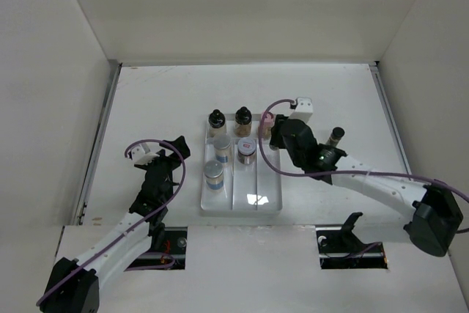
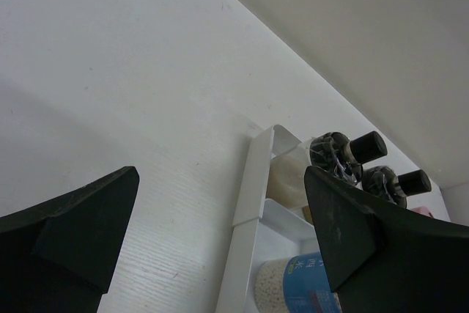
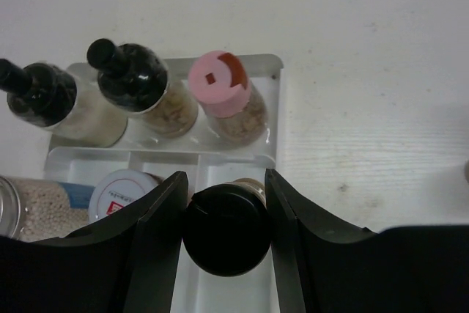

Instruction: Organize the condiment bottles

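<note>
In the right wrist view my right gripper (image 3: 224, 178) is shut on a black-capped condiment bottle (image 3: 226, 229), held over the right lane of the white divided tray (image 3: 272, 108). Along the tray's far row stand a pink-capped bottle (image 3: 220, 80) and two black-capped bottles (image 3: 129, 71) (image 3: 37, 90). A white-lidded jar (image 3: 120, 193) sits just left of the held bottle. From above, the right gripper (image 1: 278, 137) hides the held bottle. My left gripper (image 1: 174, 152) hangs open left of the tray (image 1: 267, 207), holding nothing. Another dark-capped bottle (image 1: 336, 137) stands on the table to the right.
The left wrist view shows the tray's left wall (image 2: 249, 203), a blue-labelled jar of white grains (image 2: 300, 284) inside it and two black-capped bottles (image 2: 353, 150) (image 2: 399, 181) beyond. White walls enclose the table on three sides. A silver-lidded jar (image 1: 214, 174) stands in the tray's left lane.
</note>
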`<action>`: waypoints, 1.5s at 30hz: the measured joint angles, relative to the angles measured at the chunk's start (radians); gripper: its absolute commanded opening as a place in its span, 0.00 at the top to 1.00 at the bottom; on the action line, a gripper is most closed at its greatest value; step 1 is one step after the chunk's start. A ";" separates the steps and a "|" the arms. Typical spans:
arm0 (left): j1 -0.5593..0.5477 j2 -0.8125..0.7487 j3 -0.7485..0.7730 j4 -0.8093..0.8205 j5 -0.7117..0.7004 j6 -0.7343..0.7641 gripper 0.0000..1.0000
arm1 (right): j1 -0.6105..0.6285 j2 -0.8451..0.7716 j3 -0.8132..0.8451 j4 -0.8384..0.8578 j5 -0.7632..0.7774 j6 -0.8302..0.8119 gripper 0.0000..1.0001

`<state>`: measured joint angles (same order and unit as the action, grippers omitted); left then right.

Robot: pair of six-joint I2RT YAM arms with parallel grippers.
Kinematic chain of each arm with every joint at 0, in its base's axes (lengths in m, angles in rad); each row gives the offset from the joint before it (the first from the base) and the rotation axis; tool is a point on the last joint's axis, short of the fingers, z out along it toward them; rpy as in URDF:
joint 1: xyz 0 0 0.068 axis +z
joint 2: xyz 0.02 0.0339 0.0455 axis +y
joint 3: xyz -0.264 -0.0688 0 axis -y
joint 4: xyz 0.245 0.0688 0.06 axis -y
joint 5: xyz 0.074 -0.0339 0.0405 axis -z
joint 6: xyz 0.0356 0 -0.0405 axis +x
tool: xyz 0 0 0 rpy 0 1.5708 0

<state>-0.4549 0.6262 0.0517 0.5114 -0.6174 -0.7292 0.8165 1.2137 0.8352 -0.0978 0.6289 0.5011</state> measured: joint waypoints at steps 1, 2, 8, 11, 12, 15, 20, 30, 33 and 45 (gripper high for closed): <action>0.000 0.000 0.000 0.000 0.000 0.000 0.00 | 0.010 0.029 0.011 0.009 -0.001 0.000 0.55; 0.001 0.000 0.000 0.000 0.001 0.000 0.00 | 0.016 0.057 0.020 0.018 -0.003 0.000 0.55; 0.001 -0.002 0.000 0.000 0.001 0.000 0.00 | 0.024 0.212 0.041 0.057 -0.009 -0.006 0.54; 0.001 -0.005 0.000 0.000 0.000 0.000 0.00 | 0.024 0.245 0.041 0.062 -0.009 -0.007 0.52; 0.001 -0.005 0.000 0.000 0.000 0.000 0.00 | 0.024 0.249 0.041 0.063 -0.008 -0.006 0.50; 0.001 -0.008 0.000 0.000 0.001 0.000 0.00 | 0.024 0.249 0.037 0.077 -0.008 0.005 0.40; 0.000 -0.008 0.000 0.000 0.001 0.000 0.00 | 0.027 0.248 0.031 0.090 -0.008 0.018 0.25; 0.001 -0.009 0.000 0.000 0.000 0.000 0.00 | -0.016 -0.098 -0.031 0.017 -0.002 0.013 0.14; 0.000 -0.009 0.000 0.000 0.000 0.000 0.00 | -0.179 -0.216 -0.048 -0.006 0.021 0.010 0.12; -0.004 -0.031 0.000 -0.001 -0.001 0.000 0.00 | -0.552 0.082 -0.079 -0.061 0.023 -0.035 0.15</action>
<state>-0.4591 0.5953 0.0517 0.5102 -0.6182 -0.7292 0.2646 1.2957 0.7567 -0.1585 0.6518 0.4660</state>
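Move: The right hand holds a black-capped bottle over the tray's right edge; its spot, the far end of the right compartment, is about 3 cm left, 1 cm ahead and 9 cm below. From that spot, the pink-capped bottle stands some 9 cm farther out and 1 cm left, and the silver-lidded jar 8 cm left and level. The last black-capped bottle is roughly 20 cm right of the hand, 5 cm ahead and 11 cm down. From the left hand, the spot is about 38 cm right, 3 cm ahead and 6 cm below. The right hand lowers the held bottle about 6 cm while easing left and slightly forward into the tray's right compartment, then opens to let go of it and backs straight up clear of its cap. With fingers wide, it swings some 23 cm right and a little forward over the tray edge, turning about 35 degrees clockwise, then sinks with fingers tipping downward until they straddle the last bottle's black cap, still open. ##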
